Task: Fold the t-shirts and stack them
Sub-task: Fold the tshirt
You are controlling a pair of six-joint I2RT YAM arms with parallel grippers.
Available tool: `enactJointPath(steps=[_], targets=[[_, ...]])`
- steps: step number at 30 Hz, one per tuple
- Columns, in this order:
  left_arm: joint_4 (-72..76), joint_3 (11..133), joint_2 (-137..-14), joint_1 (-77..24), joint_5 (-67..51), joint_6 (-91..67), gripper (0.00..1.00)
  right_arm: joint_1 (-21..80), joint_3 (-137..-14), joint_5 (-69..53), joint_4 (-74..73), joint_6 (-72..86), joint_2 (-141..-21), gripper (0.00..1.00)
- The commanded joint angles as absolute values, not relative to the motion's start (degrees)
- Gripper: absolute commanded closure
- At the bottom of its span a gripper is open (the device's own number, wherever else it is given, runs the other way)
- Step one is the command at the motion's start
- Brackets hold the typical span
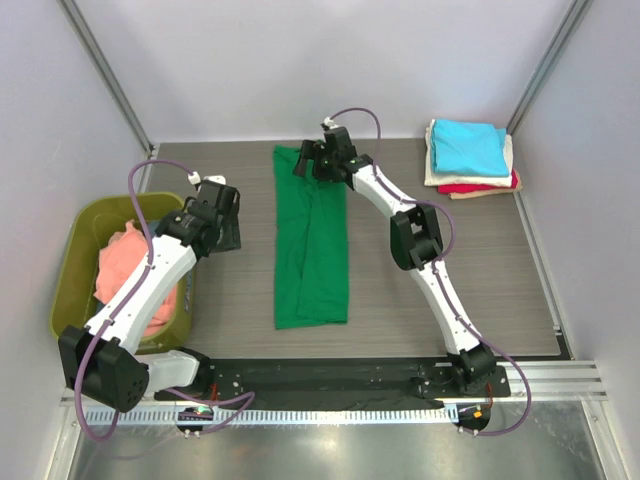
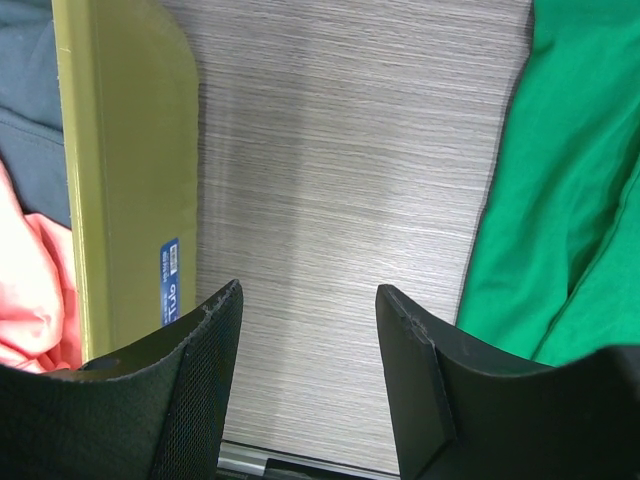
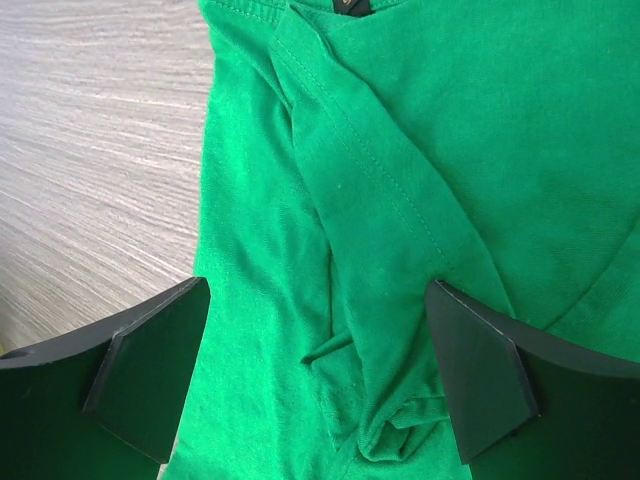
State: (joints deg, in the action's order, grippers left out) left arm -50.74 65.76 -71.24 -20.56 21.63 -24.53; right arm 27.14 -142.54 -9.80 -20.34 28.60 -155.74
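Observation:
A bright green t-shirt [image 1: 312, 240] lies folded into a long strip down the middle of the table. My right gripper [image 1: 312, 162] hangs over its far end, open, with bunched green cloth [image 3: 450, 130] spread below and between the fingers [image 3: 318, 290]. My left gripper [image 1: 226, 228] stands open over bare table [image 2: 310, 295] between the tub and the green shirt's edge [image 2: 570, 200], holding nothing. At the back right sits a stack of folded t-shirts, cyan [image 1: 468, 145] on top, with cream and red [image 1: 480, 188] below. A salmon-pink t-shirt [image 1: 125, 265] fills the tub, with dark blue-grey cloth [image 2: 25, 100] beside it.
The olive-green plastic tub [image 1: 75, 235] stands at the left edge; its wall [image 2: 125, 170] is close to my left finger. A black mat and metal rail [image 1: 330, 375] run along the near edge by the arm bases. White walls enclose the table.

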Motion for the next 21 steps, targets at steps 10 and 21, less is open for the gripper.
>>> enactJointPath(steps=[10, 21], targets=[[-48.95, 66.97, -70.4, -20.3, 20.22, -23.64, 0.43, 26.1, -132.13, -13.0, -12.92, 25.23, -136.78, 0.01], [-47.91, 64.7, -68.73, -28.82, 12.48, -32.69, 0.43, 28.56, -82.57, -13.37, -10.81, 29.88, -104.53, 0.01]])
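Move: The left hand hangs open about 15 cm above the table. The t-shirt's near left corner lies roughly 14 cm back and 10 cm to its right, the bin some 22 cm to its left, level fore and aft. The right hand sits low over the far part of the folded strip. From there the near right corner is about 46 cm back and 8 cm right, and the towel stack some 35 cm right and 2 cm farther out. After a slight last nudge forward, the right hand, its fingers already wide, comes free of the far part of the green t-shirt, rising about 14 cm and swinging back some 13 cm and a little right over the strip towards its near end, gathering speed, with hardly any turn of the wrist. Late on, the left hand sets off about 4 cm to the right, away from the bin and towards the shirt's near left corner, staying high and half open and turning only slightly. ##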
